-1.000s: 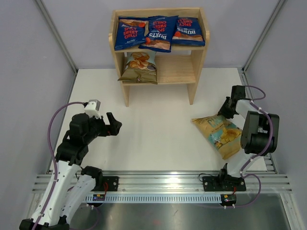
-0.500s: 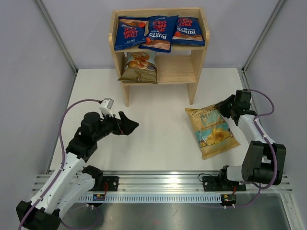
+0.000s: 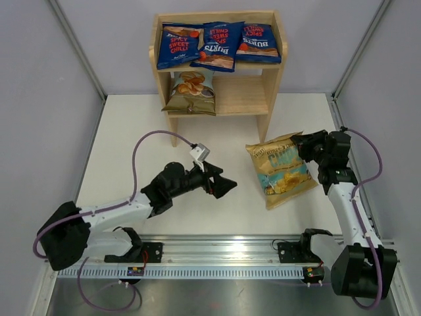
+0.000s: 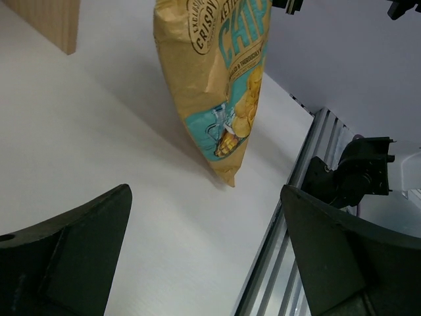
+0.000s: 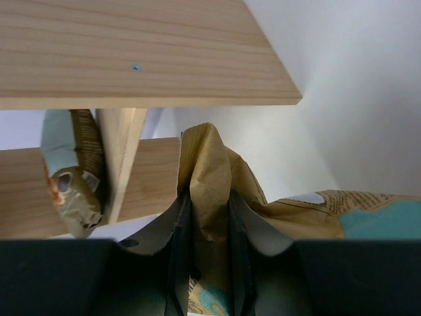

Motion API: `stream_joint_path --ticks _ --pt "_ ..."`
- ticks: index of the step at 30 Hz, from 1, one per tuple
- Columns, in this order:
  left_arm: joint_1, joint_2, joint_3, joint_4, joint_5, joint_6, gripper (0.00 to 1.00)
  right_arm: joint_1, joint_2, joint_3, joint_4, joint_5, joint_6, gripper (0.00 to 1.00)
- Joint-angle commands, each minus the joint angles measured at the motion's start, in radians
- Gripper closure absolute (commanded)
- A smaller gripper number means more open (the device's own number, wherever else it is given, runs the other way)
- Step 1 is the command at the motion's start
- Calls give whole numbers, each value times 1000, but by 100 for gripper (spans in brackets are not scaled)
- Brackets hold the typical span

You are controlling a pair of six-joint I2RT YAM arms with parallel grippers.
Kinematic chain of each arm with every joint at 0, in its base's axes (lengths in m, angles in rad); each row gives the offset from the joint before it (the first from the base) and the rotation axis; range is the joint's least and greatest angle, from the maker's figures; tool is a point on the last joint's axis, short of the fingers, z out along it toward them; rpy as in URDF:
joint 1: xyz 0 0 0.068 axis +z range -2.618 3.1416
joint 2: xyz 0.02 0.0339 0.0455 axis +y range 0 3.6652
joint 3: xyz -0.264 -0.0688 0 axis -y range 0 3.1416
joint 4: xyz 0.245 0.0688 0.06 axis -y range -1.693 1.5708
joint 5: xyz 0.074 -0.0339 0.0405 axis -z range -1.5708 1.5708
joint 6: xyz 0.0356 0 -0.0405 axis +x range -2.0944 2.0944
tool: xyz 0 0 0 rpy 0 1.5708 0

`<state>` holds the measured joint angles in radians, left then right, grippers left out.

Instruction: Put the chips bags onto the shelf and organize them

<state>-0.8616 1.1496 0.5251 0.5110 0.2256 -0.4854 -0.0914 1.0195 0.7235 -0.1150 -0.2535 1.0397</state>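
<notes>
The wooden shelf (image 3: 245, 96) stands at the back centre. Three dark blue bags (image 3: 179, 46), (image 3: 219, 45), (image 3: 259, 43) lie on its top tier. A pale bag (image 3: 191, 92) lies on the left of the lower tier. My right gripper (image 3: 304, 148) is shut on the top right edge of the tan-yellow bag (image 3: 281, 172), which is in front of the shelf's right leg. In the right wrist view the jaws (image 5: 205, 237) pinch a fold of this bag (image 5: 212, 168). My left gripper (image 3: 223, 187) is open and empty, pointing at the bag from the left. The bag also shows in the left wrist view (image 4: 217, 79), beyond the gripper (image 4: 207, 263).
A metal rail (image 3: 223, 250) runs along the near edge of the table. Grey walls close in the left, right and back. In the right wrist view the shelf's wood (image 5: 131, 52) is close ahead, with the pale bag (image 5: 69, 171) on its lower tier.
My right gripper has lifted the tan-yellow bag and moved it left and towards the shelf. My left arm has stretched out to the right, towards the bag, with its gripper open.
</notes>
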Motion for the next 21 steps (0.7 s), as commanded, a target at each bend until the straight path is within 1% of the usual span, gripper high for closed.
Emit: stream_joint_path --ticks 1,3,4,6,10,12,14,17,21 --pt "-63 106 95 269 -63 108 1 7 -94 4 61 -24 125 99" --pt "-88 153 128 300 -80 120 1 7 -122 16 49 -30 149 99" --pt "-97 220 148 348 -80 146 1 7 -151 27 38 -39 166 99" --pt "-109 263 170 403 -78 169 1 7 -179 39 41 -67 201 99" --pt "-129 379 214 504 -22 183 1 7 -223 53 51 -107 264 99" --pt "-143 418 249 540 -28 198 1 7 -249 59 60 -121 302 99" --pt "-155 456 276 529 -61 199 1 7 -263 77 60 -142 325 99" --pt "-175 487 299 567 -97 212 1 7 -285 93 61 -181 359 100" --pt "-200 509 345 567 -120 249 1 7 -335 74 86 -193 427 100"
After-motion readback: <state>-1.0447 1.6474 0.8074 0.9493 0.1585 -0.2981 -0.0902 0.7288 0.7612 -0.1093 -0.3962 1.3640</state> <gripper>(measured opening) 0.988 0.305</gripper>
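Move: Ahead and to the right of the open left gripper, about 10 cm farther out, 21 cm right and 8 cm lower, hangs the middle of the gold chips bag; the shelf's right front leg stands some 28 cm out and 17 cm right. From the right hand, which already pinches the bag's top, the left gripper is roughly 16 cm back and 25 cm left at near the same height, the empty lower shelf space about 22 cm out and 18 cm left, and the bag's middle 6 cm back, 5 cm left, 10 cm below. Reaching rightward about 12 cm with fingers wide open, the left hand brings them around the hanging bag's lower part, tipping some 15 degrees upward; contact can't be made out. The right hand keeps its pinch and lifts the bag about 11 cm, drawing back 5 cm and slightly left, rolling its left side up as its fingers tilt upward. ##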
